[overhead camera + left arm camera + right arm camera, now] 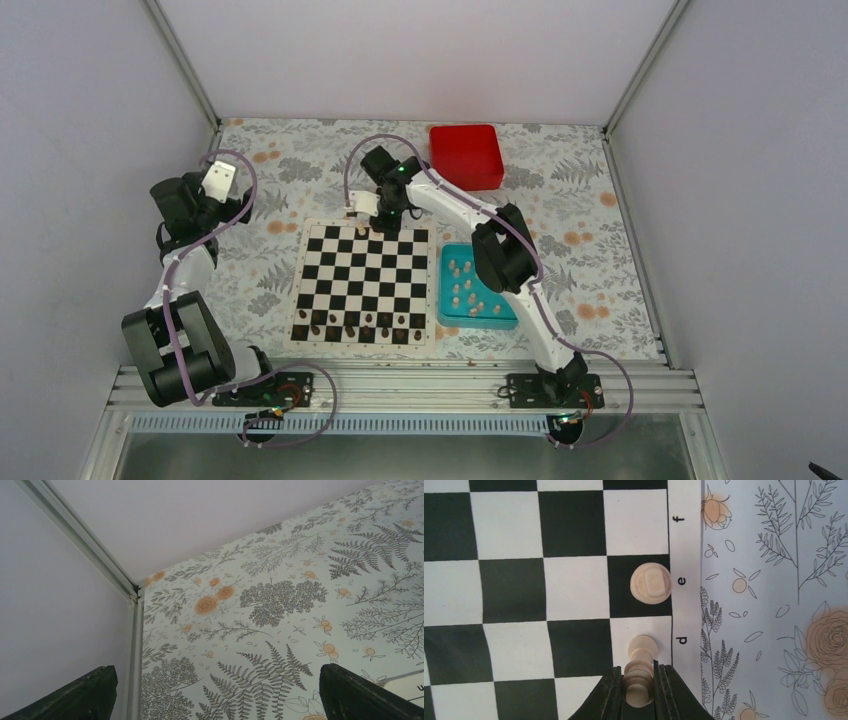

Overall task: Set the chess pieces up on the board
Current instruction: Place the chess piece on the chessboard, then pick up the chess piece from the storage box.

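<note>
The black-and-white board (362, 285) lies mid-table. My right gripper (638, 674) is at the board's far edge (358, 220), shut on a pale chess piece (642, 652). The piece's round base is over the white square marked d, at the border; I cannot tell whether it touches. On the black square marked e beside it stands another pale piece (650, 582). More pale pieces (468, 290) lie in the teal tray (441, 292), right of the board. Raised at the far left, my left gripper (218, 178) is open and empty, and its dark fingers (80, 695) frame bare tablecloth.
Dark brown pieces (350, 325) line the board's near rows. A red box (466, 155) sits at the back, right of centre. The enclosure's white walls and metal corner post (131, 630) stand close to the left gripper.
</note>
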You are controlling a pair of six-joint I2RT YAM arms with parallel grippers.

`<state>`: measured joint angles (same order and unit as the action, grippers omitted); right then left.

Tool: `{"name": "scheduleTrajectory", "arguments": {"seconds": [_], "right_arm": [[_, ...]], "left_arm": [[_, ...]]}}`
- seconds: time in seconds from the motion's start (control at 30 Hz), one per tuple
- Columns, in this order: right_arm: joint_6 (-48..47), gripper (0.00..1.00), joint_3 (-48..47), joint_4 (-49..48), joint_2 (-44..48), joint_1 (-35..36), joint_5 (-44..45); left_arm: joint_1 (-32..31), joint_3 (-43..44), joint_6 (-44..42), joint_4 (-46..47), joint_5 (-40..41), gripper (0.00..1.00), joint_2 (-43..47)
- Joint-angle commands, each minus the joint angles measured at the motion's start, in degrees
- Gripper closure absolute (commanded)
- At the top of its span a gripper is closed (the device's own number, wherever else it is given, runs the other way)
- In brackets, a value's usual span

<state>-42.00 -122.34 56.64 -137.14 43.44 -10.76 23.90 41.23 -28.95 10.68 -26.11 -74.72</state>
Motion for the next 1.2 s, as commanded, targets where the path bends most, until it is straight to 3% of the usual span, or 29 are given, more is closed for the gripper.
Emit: {"name": "scheduleTrajectory", "arguments": {"seconds": [0.0,0.23,0.4,0.7,1.0,1.17], "right_arm": [[-0.17,0.89,-1.28,0.95,-1.0,0.59,0.31],[-0.48,0.85,-1.23,1.16,-1.28,0.63,0.83],[-0.29,0.67,-0.1,-0.44,0.12,0.68,0.53],[-0.1,0.57,2.81,-1.77,4.86,0.21,1.14],[0.33,0.52,17.48,-1.85,21.08,-7.62,2.05],[-2.4,0.52,32.11,-0.49,34.12,-14.07,3.61]], "left_arm": [[0.48,-0.53,-0.5,1.67,-0.78,0.0,0.34],[0.57,-0.54,-0.67,1.63,-0.88,0.0,0.19],[0.6,-0.31,-0.71,1.62,-0.95,0.0,0.0],[0.58,-0.54,-0.23,1.43,-0.77,0.0,0.53],[0.71,0.24,-1.01,-0.44,-0.04,0.0,2.26],[0.71,0.26,-1.26,-1.27,0.1,0.0,3.17]]}}
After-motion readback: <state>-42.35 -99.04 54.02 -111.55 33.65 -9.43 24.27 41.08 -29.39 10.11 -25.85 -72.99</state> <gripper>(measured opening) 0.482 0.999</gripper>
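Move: The right hand still pinches a light chess piece over its goal, the far-row d square, which lies directly beneath, about 4 cm below. The piece already set on e stands about 3 cm to the left, level fore and aft. The red box is some 16 cm ahead and 19 cm right; the blue tray about 11 cm back and 22 cm right. From the left hand the d square lies roughly 28 cm right, 2 cm back and 17 cm below. The right hand stays put, half-opens to let go of the piece, then leaves about 11 cm right and 8 cm up. ##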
